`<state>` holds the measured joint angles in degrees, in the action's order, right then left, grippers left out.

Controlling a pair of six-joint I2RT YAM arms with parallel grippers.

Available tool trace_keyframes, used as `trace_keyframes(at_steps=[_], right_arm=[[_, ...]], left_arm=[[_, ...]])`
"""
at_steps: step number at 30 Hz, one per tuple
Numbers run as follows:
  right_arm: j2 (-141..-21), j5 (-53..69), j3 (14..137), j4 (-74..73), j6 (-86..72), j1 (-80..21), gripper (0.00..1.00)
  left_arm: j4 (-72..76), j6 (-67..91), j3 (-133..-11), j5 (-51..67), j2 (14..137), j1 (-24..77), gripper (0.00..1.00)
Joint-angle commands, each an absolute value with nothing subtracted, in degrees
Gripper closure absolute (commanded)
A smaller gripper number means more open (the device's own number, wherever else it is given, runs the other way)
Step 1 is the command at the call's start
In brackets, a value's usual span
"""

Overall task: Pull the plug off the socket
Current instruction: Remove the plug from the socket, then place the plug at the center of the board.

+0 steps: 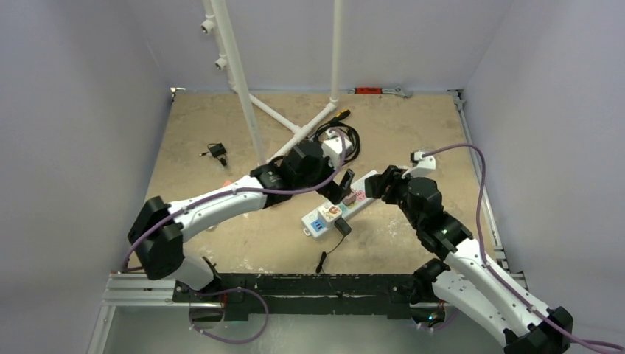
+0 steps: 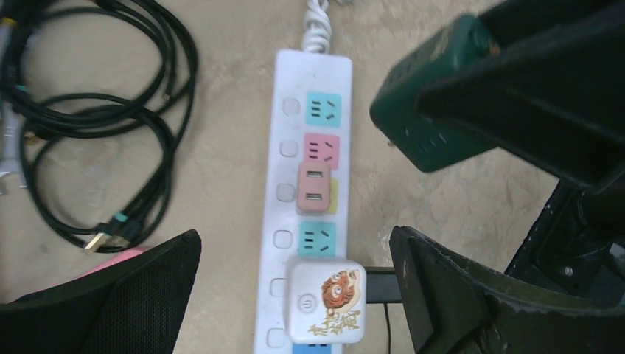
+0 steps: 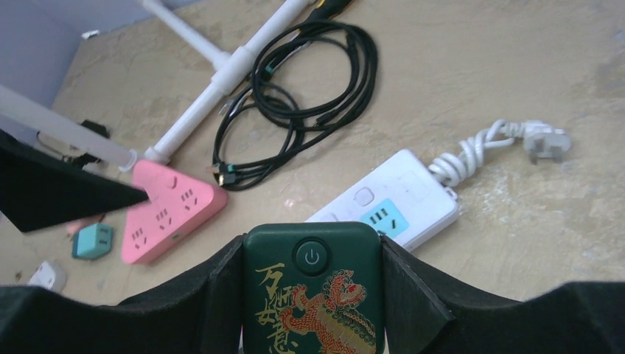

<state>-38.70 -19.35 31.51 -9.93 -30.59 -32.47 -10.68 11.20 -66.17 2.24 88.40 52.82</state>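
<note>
A white power strip [image 2: 309,81] lies on the tan table, also seen in the top view [image 1: 352,203] and the right wrist view [image 3: 398,195]. My right gripper [image 3: 311,295] is shut on a dark green plug [image 3: 311,291] with a gold and red dragon print. In the left wrist view the green plug [image 2: 427,110] hangs tilted to the right of the strip, apart from it. A white cube plug [image 2: 326,299] with a lion picture and a small pink USB plug [image 2: 314,186] sit in the strip. My left gripper [image 2: 295,291] is open, its fingers well above the white cube.
A black cable coil [image 3: 302,96] and a white pipe frame [image 3: 214,81] lie behind the strip. A pink triangular socket [image 3: 173,210] and a small teal cube [image 3: 92,241] sit to the left. A black adapter [image 1: 343,227] with a thin cable lies beside the strip's near end.
</note>
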Motion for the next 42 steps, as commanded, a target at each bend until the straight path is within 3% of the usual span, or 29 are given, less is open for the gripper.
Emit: trace_keyframes(at_steps=[1,8,20,27,42], right_arm=[[-39.6,-11.5,33.0,-3.1,-30.3,-32.7,1.00],[-44.7,-9.3,31.7,7.0,-34.3,-38.7,1.00],[-69.4,-14.9,38.9,26.6,-37.7,-56.8,1.00],[-86.3,-14.1,48.5,30.3,-36.2,-58.7,1.00],[-111.2,-10.7,68.7,36.4,-32.0,-59.3,1.00]], left_arm=[[-7.3,10.6,-64.7,4.6,81.5,46.6,0.01],[-3.3,9.7,-60.7,3.9,73.8,40.9,0.01],[6.4,10.2,-52.1,-13.2,61.9,39.6,0.01],[7.8,10.6,-50.3,-15.3,60.1,39.4,0.01],[9.0,11.9,-49.2,-15.6,59.5,39.4,0.01]])
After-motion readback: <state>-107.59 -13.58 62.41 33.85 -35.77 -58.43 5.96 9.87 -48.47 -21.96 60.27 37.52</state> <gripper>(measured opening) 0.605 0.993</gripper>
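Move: My right hand holds the green plug. The pink cube, by the open patch I carry it to, lies about 44 cm left, 7 cm ahead and 17 cm below. The teal cube is some 39 cm left and 1 ahead, the pink triangular socket 29 left and 7 ahead, the pipe corner 34 left and 12 ahead. From my empty left hand that pink cube is some 33 cm left, 7 ahead and 14 below. I sweep my right hand about 34 cm left, keeping its grip on the green plug, turning some 30 degrees counter-clockwise and sinking about 5 cm; it eases back slightly, then reaches forward towards the pink cube. Meanwhile my left hand, still open, clears off the power strip to the left, up and a little forward, swinging its fingers up and counter-clockwise, so the plug comes in beneath it. ##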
